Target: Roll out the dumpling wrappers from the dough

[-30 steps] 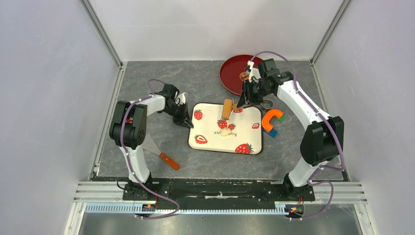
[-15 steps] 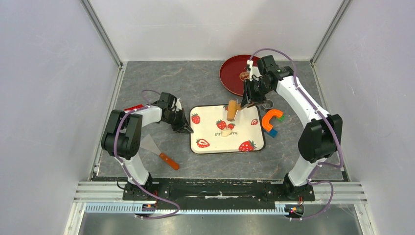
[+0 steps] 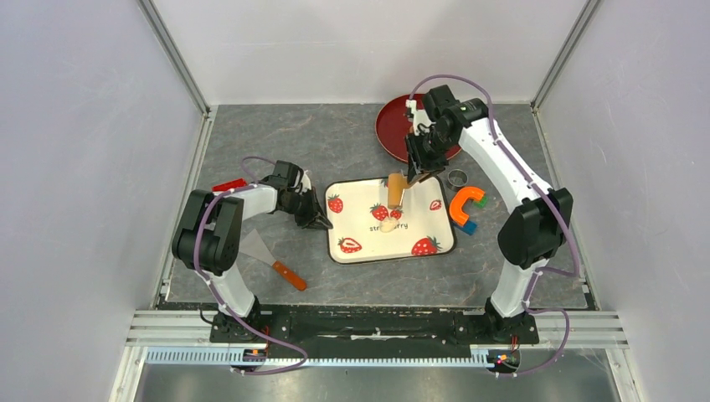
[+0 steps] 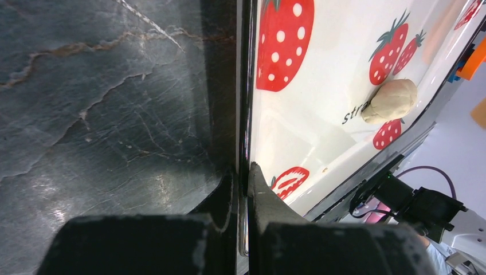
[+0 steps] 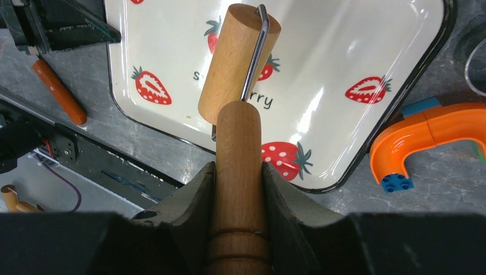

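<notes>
A pale dough lump (image 3: 388, 224) (image 4: 392, 100) lies on the strawberry-print tray (image 3: 427, 226) (image 4: 298, 114) (image 5: 344, 51). My left gripper (image 3: 321, 222) (image 4: 243, 172) is shut on the tray's left rim. My right gripper (image 3: 416, 172) (image 5: 238, 172) is shut on the handle of a wooden roller (image 3: 394, 189) (image 5: 238, 63). The roller's barrel hangs over the tray's far half, just beyond the dough. In the right wrist view the roller hides the dough. The dumpling wrappers are out of view.
A red plate (image 3: 393, 126) sits at the back, behind the right arm. A metal ring cutter (image 3: 457, 177) and an orange U-shaped toy (image 3: 465, 203) (image 5: 424, 137) lie right of the tray. A scraper with an orange handle (image 3: 272, 258) (image 5: 57, 91) lies front left.
The right gripper has kept the roller almost in place. The tray has slid slightly right and turned, still held by the left gripper. The ring cutter now shows.
</notes>
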`<action>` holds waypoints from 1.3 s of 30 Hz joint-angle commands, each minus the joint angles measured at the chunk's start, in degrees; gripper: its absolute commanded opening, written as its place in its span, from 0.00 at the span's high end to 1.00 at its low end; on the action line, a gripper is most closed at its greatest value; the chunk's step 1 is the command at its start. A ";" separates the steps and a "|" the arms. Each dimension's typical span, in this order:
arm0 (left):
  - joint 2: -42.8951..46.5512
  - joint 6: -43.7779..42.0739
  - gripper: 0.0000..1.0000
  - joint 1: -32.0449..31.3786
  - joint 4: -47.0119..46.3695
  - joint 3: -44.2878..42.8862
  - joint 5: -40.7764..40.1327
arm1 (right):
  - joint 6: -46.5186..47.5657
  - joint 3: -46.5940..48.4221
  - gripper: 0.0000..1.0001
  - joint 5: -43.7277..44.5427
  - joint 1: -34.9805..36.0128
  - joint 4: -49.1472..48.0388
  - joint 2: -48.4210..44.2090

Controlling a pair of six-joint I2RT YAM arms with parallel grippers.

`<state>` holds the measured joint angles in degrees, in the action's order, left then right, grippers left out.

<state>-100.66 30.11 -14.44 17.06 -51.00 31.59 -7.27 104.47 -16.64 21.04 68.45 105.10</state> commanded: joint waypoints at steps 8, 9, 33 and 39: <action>-1.37 0.99 0.98 -2.78 3.16 1.71 -7.60 | 0.83 2.37 1.00 6.30 6.34 3.01 -0.13; -1.43 0.93 0.98 -2.92 3.22 1.70 -7.69 | 1.28 1.98 1.00 7.51 6.95 2.65 -0.38; -1.91 0.78 0.98 -4.42 3.72 1.34 -9.07 | 0.79 -1.99 1.00 11.74 11.86 1.67 -0.89; -1.83 0.75 0.98 -4.63 3.68 1.34 -9.44 | 0.15 -0.88 1.00 12.13 12.05 3.53 -0.41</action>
<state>-100.33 31.68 -17.23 17.10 -51.09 29.50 -6.44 101.86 -5.39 32.80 70.89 105.23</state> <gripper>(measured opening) 0.053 0.345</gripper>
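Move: The right hand already holds the rolling pin by its handle; the dough on the tray lies about 7 cm to its left, 5 cm back and some 17 cm below. At about that same depth, the orange arch stands roughly 12 cm to the right and level, and the metal cutter about 10 cm right and 7 cm ahead. From the left hand, on the tray's left rim, the dough is some 15 cm right, neither ahead nor back, at its height. The right hand carries the rolling pin about 4 cm back, 3 left and 2 down to above the dough. ##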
